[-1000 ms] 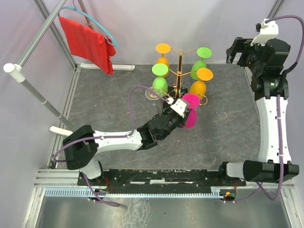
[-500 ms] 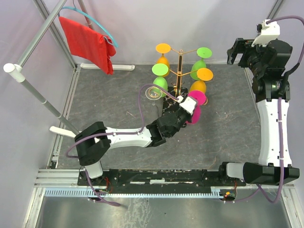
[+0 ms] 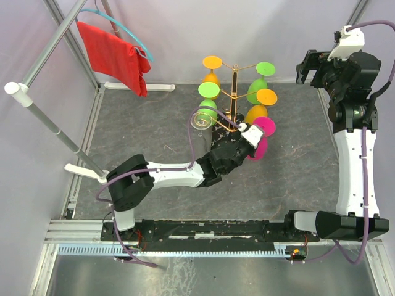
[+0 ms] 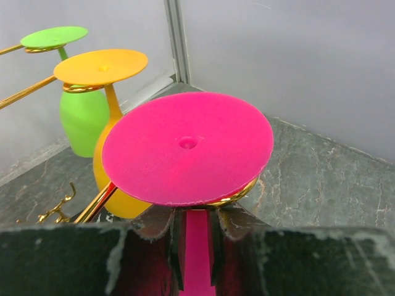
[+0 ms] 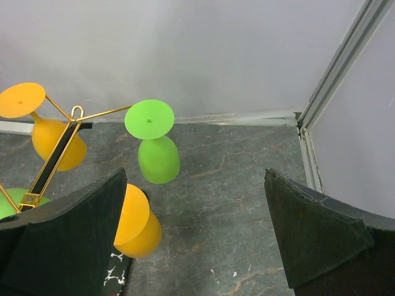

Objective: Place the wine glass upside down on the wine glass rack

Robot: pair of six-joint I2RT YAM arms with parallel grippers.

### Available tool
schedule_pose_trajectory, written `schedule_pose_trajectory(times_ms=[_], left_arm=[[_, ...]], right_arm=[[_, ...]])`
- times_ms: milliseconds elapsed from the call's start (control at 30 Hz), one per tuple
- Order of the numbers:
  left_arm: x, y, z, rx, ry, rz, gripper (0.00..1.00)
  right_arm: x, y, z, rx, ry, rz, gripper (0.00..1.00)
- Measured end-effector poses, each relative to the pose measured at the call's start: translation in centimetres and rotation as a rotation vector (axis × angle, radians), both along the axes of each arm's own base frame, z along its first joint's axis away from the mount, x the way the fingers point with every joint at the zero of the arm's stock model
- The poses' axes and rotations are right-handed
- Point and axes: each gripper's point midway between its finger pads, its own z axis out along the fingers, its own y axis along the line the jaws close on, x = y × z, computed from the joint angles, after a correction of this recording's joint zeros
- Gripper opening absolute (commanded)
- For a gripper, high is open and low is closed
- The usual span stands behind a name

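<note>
My left gripper [image 3: 248, 138] is shut on the stem of a pink wine glass [image 3: 264, 127], held upside down with its foot on top. In the left wrist view the stem [image 4: 196, 246] runs between the two fingers [image 4: 174, 246], and the pink foot [image 4: 187, 147] sits right over a gold curled arm [image 4: 245, 190] of the wine glass rack [image 3: 234, 86]. The bowl is hidden below the gripper there. Orange [image 3: 266, 97] and green [image 3: 208, 90] glasses hang upside down on the rack's other arms. My right gripper [image 3: 308, 65] is open and empty, high at the back right, away from the rack.
A clear glass [image 3: 200, 120] is at the rack's left side. A red cloth [image 3: 114, 55] hangs on a hanger at the back left, beside a slanted rod with a white cap [image 3: 13, 88]. The rack's black marble base [image 5: 116, 275] shows under my left gripper.
My left arm has carried the pink glass to the right and back, up against the rack's near right arm. The right arm has barely moved.
</note>
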Motion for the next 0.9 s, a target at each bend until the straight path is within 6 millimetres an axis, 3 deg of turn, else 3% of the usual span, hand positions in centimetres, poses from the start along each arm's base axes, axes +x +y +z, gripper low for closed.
schedule_pose_trajectory(times_ms=[233, 367, 533, 800, 833, 867, 900], left_arm=[[-0.4, -0.7, 0.0, 0.000, -0.011, -0.058, 0.03], [-1.9, -1.3, -0.3, 0.007, -0.020, -0.133, 0.03], [-2.9, -0.4, -0.2, 0.006, -0.027, -0.173, 0.06], [-3.7, 2.4, -0.1, -0.001, -0.025, -0.147, 0.76], [-3.8, 2.6, -0.5, 0.006, -0.020, -0.145, 0.93], [-4.0, 2.7, -0.8, 0.014, -0.016, -0.145, 1.00], [-4.0, 2.8, -1.1, 0.019, -0.012, -0.145, 0.99]], right_arm=[[-0.1, -0.1, -0.3, -0.012, 0.010, 0.001, 1.00], [-0.1, -0.1, -0.5, -0.012, 0.014, 0.001, 1.00], [-0.1, -0.1, -0.6, -0.012, 0.017, 0.001, 1.00], [-0.3, 0.0, -1.0, -0.010, 0.023, 0.001, 1.00], [-0.3, 0.0, -1.0, -0.010, 0.023, 0.001, 1.00], [-0.3, 0.0, -1.0, -0.009, 0.024, 0.001, 1.00], [-0.3, 0.0, -1.1, -0.008, 0.026, 0.001, 1.00]])
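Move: My left hand pinches the magenta glass's stem, with the rack's front right hook about 2 cm straight above my fingers, just under the foot. The gold post stands roughly 10 cm left and 3 cm ahead, an orange glass hangs some 10 cm straight ahead, and the clear glass about 20 cm left and 2 cm ahead. From my right hand that hook lies about 14 cm left, 12 cm back and 17 cm below. With my left hand still pinching the stem, I ease about 1 cm right, then draw back towards my base, turning some 10 degrees clockwise. Next I back off leftward while still coming back, and open my fingers wide only near the end, letting go of the magenta glass; I finish about 4 cm back and 3 cm left, dipping a centimetre last. ##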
